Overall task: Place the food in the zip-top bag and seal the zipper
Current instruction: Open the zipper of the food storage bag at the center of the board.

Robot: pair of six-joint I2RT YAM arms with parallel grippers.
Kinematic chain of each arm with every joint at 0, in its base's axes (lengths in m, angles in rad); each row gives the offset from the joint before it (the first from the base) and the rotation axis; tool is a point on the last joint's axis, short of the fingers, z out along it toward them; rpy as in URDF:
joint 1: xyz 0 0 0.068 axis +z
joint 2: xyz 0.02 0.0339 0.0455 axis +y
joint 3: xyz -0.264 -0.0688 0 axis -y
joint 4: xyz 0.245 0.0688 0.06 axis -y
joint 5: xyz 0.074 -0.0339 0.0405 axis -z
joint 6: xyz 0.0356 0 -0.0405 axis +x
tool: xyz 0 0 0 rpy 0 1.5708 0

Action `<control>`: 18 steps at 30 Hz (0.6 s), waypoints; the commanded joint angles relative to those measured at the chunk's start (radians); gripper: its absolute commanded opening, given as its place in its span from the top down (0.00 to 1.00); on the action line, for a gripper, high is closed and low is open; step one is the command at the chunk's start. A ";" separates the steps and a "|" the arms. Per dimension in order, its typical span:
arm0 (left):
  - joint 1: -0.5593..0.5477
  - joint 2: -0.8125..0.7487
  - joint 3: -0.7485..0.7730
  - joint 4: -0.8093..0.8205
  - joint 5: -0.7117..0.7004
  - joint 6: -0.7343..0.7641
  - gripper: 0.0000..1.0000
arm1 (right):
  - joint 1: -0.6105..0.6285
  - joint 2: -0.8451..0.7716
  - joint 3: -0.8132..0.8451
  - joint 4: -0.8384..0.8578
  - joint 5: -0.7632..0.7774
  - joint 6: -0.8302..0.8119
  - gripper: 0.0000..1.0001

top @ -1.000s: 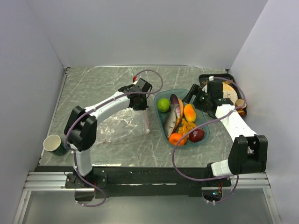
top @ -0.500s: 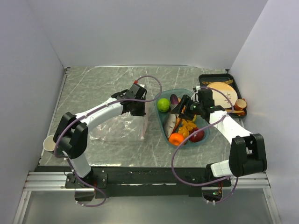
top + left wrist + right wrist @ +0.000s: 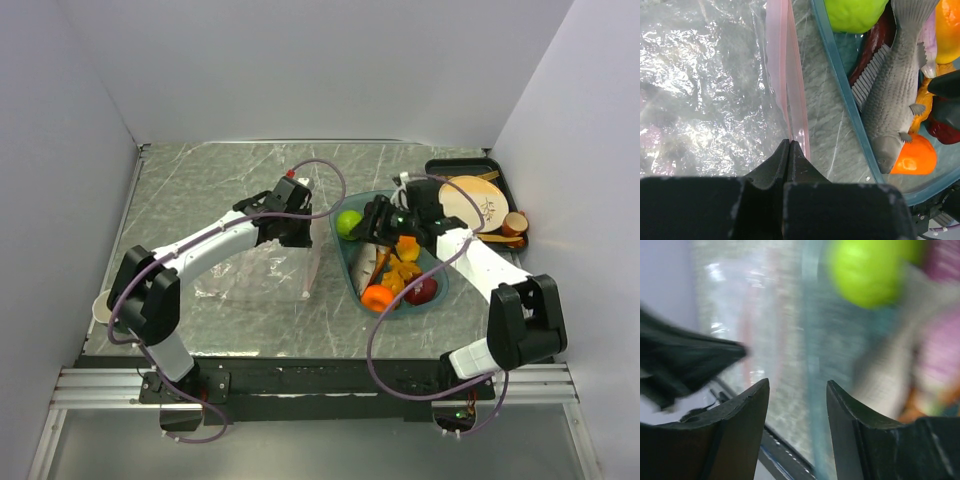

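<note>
The clear zip-top bag [image 3: 250,272] lies on the table, with its pale pink zipper [image 3: 311,262] held up along the right edge. My left gripper [image 3: 298,232] is shut, and its tips [image 3: 790,143] pinch the zipper strip [image 3: 786,75] at the bag's mouth. The food lies in a teal tray [image 3: 340,250]: a lime [image 3: 348,222], an orange [image 3: 377,297], a dark red apple [image 3: 422,290], a grey fish [image 3: 895,90] and orange-yellow bits [image 3: 405,270]. My right gripper [image 3: 372,226] is open and empty above the tray's left part, beside the lime [image 3: 867,270].
A black tray [image 3: 495,168] with a beige plate [image 3: 468,197] and small cups stands at the back right. A pale cup [image 3: 110,308] stands at the table's front left corner. Walls close in on the left, back and right.
My right gripper has swung left over the teal tray, close to the lime. My left arm has shifted slightly while staying at the bag's mouth.
</note>
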 commanded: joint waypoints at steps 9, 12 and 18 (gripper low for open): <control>0.004 -0.127 0.083 -0.074 -0.079 -0.004 0.99 | 0.174 0.139 0.168 0.112 -0.062 0.047 0.46; 0.005 -0.155 0.068 -0.071 -0.093 -0.010 0.99 | 0.185 0.164 0.188 0.109 -0.062 0.044 0.46; 0.008 -0.184 0.048 -0.065 -0.097 -0.011 0.99 | 0.214 0.210 0.225 0.113 -0.084 0.046 0.46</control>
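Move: Pinched between the left fingers is one lip of the bag's zipper, the loose lip lying just 1 cm to their right. From the half-open right hand, that loose lip lies about 11 cm to the left, level ahead and slightly lower. The green fruit in the tray is some 4 cm ahead, 3 cm left and 5 cm below the right hand; the fish is about 5 cm back, straight below and roughly 7 cm down. Swinging about 9 cm left across the tray's rim towards the zipper lips, the right hand arcs up nearly 4 cm and sinks again, turning some 10 degrees counter-clockwise with its fingers still half open. Meanwhile the left hand keeps its pinch on its lip and raises it about 6 cm, drifting slightly left. ##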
